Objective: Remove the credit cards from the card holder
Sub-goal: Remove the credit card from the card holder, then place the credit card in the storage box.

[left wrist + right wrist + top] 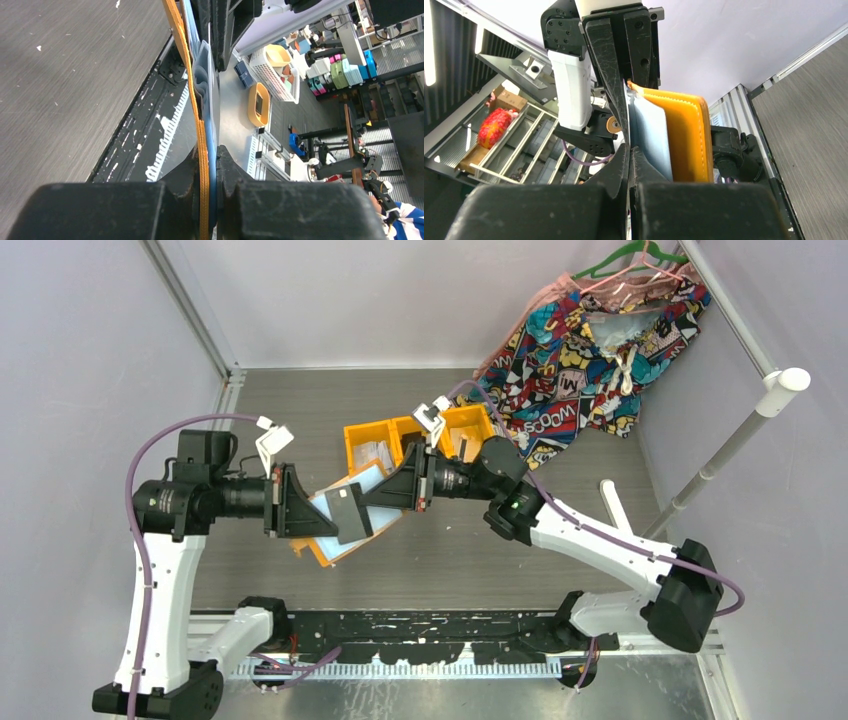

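Observation:
The orange card holder (322,550) hangs open above the table, its pale blue pockets (325,510) facing up. My left gripper (312,512) is shut on its left edge; in the left wrist view the orange cover (200,130) and a blue pocket sit pinched between the jaws of that gripper (216,155). A dark credit card (350,512) lies across the holder's right part, and my right gripper (372,498) is shut on its edge. In the right wrist view the right gripper (629,147) has its jaws pressed together beside the holder (686,140). Other cards are in the orange bin trays.
Orange bin trays (400,440) stand just behind the grippers. A patterned cloth on hangers (590,340) fills the back right corner. A white pole (730,440) leans at the right, with a small white object (612,502) on the grey table (300,410).

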Motion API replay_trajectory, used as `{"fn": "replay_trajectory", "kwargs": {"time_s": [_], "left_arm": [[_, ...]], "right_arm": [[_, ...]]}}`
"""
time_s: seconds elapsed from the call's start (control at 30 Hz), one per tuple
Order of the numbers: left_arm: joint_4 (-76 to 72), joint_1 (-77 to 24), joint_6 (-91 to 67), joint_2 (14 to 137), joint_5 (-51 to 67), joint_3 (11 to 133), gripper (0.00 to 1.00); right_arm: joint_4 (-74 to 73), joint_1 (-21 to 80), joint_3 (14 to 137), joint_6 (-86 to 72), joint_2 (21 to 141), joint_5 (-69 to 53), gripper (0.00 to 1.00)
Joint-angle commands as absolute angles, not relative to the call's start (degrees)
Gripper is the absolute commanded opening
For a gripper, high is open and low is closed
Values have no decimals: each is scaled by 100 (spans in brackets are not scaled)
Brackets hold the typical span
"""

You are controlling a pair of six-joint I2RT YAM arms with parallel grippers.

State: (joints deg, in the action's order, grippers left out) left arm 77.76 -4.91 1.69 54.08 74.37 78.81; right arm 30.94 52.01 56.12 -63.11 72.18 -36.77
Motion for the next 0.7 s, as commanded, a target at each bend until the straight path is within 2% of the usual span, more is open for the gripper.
{"fn": "replay_trajectory", "kwargs": {"time_s": [0.0, 0.23, 0.37, 0.47, 0.67], "left_arm": [[7432, -467, 27, 5339, 7325, 7885, 1], [7327, -470, 91, 5387, 6559, 7783, 1], [7432, -468, 634, 5454, 5894, 7629, 0], [7628, -468, 1254, 5507, 5661, 7574, 0], [7872, -527, 2043, 5910, 5185, 7433, 1]], "right_arm": [[3172, 5039, 5567, -6245, 6788, -3726, 1], [2669, 4463, 5600, -6170, 6495, -3890, 1], [908, 3649, 6012, -5358, 6450, -3674, 1], [-234, 3022, 6311, -4629, 6750, -3249, 1], [-807, 2509, 6960, -3746, 8083, -2329, 1]]}}
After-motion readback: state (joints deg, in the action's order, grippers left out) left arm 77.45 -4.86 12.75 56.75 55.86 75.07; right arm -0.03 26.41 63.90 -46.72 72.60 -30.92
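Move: The right hand already pinches the dark card; its place, the box's middle compartment with the black things, lies about 22 cm ahead, 8 cm to the right and some 35 cm below. The left compartment is about 21 cm ahead and 2 cm left of that hand, the right compartment 25 cm ahead and 18 cm right, while the open card holder is 2 cm left and 3 cm back, a little lower. From the left hand, which holds the card holder, the middle compartment lies roughly 27 cm ahead and 13 cm right, 33 cm below. The right hand keeps the dark card pinched and draws it away from the card holder, slowly at first and then fast, about 17 cm forward and 10 cm to the right, sinking some 6 cm late on towards the middle compartment, turning clockwise by some 30 degrees with its fingertips dipping. The left hand keeps its grip on the card holder and lowers it about 7 cm, also going forward and slightly left, its fingertips tipping down. ##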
